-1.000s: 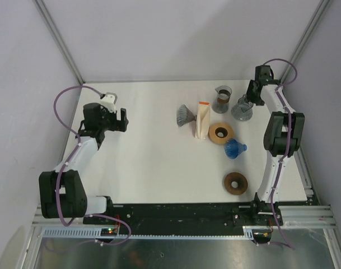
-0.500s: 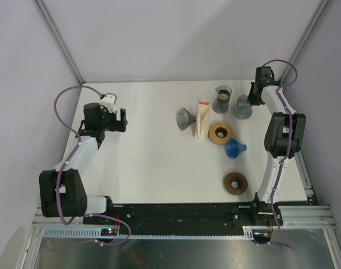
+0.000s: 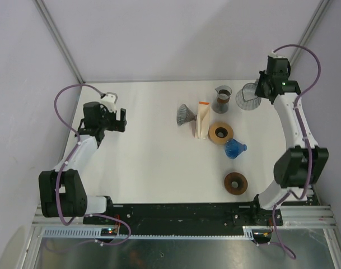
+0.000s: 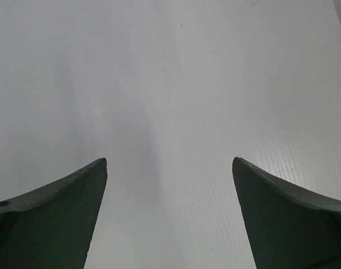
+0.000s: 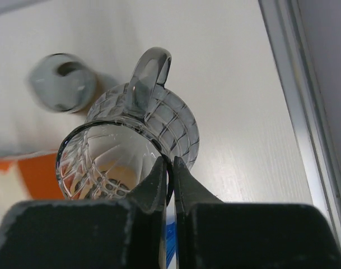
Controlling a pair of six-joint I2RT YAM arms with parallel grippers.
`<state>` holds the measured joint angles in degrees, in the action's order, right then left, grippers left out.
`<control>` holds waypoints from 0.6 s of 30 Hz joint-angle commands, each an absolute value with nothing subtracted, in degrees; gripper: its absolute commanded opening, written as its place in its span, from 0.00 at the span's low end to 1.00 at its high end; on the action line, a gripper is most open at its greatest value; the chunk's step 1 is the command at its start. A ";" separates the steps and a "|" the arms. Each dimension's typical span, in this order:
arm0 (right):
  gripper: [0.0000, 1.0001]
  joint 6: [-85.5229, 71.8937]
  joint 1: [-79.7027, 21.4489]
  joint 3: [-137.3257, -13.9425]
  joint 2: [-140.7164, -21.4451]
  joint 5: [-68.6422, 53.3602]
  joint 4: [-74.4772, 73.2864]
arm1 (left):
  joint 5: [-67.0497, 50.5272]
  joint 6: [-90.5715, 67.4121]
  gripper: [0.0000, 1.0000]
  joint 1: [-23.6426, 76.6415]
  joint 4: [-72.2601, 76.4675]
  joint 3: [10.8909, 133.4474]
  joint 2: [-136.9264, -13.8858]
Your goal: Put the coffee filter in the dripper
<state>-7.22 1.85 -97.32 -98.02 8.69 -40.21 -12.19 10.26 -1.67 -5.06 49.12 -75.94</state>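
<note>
My right gripper [image 3: 260, 88] [image 5: 169, 162] is shut on the rim of a clear cut-glass dripper [image 3: 247, 96] [image 5: 159, 120] with a handle. It holds the dripper off the table at the far right. A beige and orange coffee filter pack [image 3: 202, 119] lies near the table's middle; a blurred orange patch of the pack [image 5: 41, 174] shows to the left of the glass in the right wrist view. My left gripper [image 3: 115, 117] [image 4: 170, 162] hangs open over bare white table at the far left, nothing between its fingers.
A glass measuring cup [image 3: 222, 98] stands next to the held dripper. A grey cone dripper [image 3: 184, 115], a blue cone dripper [image 3: 235, 148] and two brown rings [image 3: 221, 133] [image 3: 236, 182] sit right of centre. The metal frame rail [image 5: 304, 112] runs along the table's right edge.
The right gripper closed on the clear dripper's rim and lifted it off the table, the arm swinging up and back. The left arm has hardly moved.
</note>
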 commanded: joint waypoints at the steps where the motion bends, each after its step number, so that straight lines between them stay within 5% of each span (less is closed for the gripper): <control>1: 0.00 -7.86 -5.27 -94.46 -88.50 3.82 -41.54 | -12.39 12.81 0.98 -1.76 -6.76 51.87 -73.38; 18: 0.00 -20.68 -44.50 -80.14 -91.77 11.26 -33.17 | -9.21 14.65 0.99 -1.78 -10.80 51.27 -69.80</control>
<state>-15.40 -40.82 -80.77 -89.95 5.63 -39.64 -9.65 13.23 -1.67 -10.63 49.65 -71.57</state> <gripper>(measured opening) 0.037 0.993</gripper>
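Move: The right hand, already gripping the glass dripper, is bringing it to open table about 33 cm to its left, 17 cm back and some 20 cm below. Between them lie the wooden stand, about 14 cm left and 5 back, and the filter pack, roughly 22 left and 2 back; the blue cone is 8 left and 12 back. From the left hand that open spot is about 29 cm right, 10 back, 12 below. Fast and leftward goes the right hand, about 30 cm, and some 15 cm back towards the base, carrying the dripper in an arc: up about 5 cm at first, then down roughly 11 over the wooden stand and past the base side of the filter pack. The wrist turns about 40 degrees counter-clockwise; the shut fingers keep their pinch on the rim. ##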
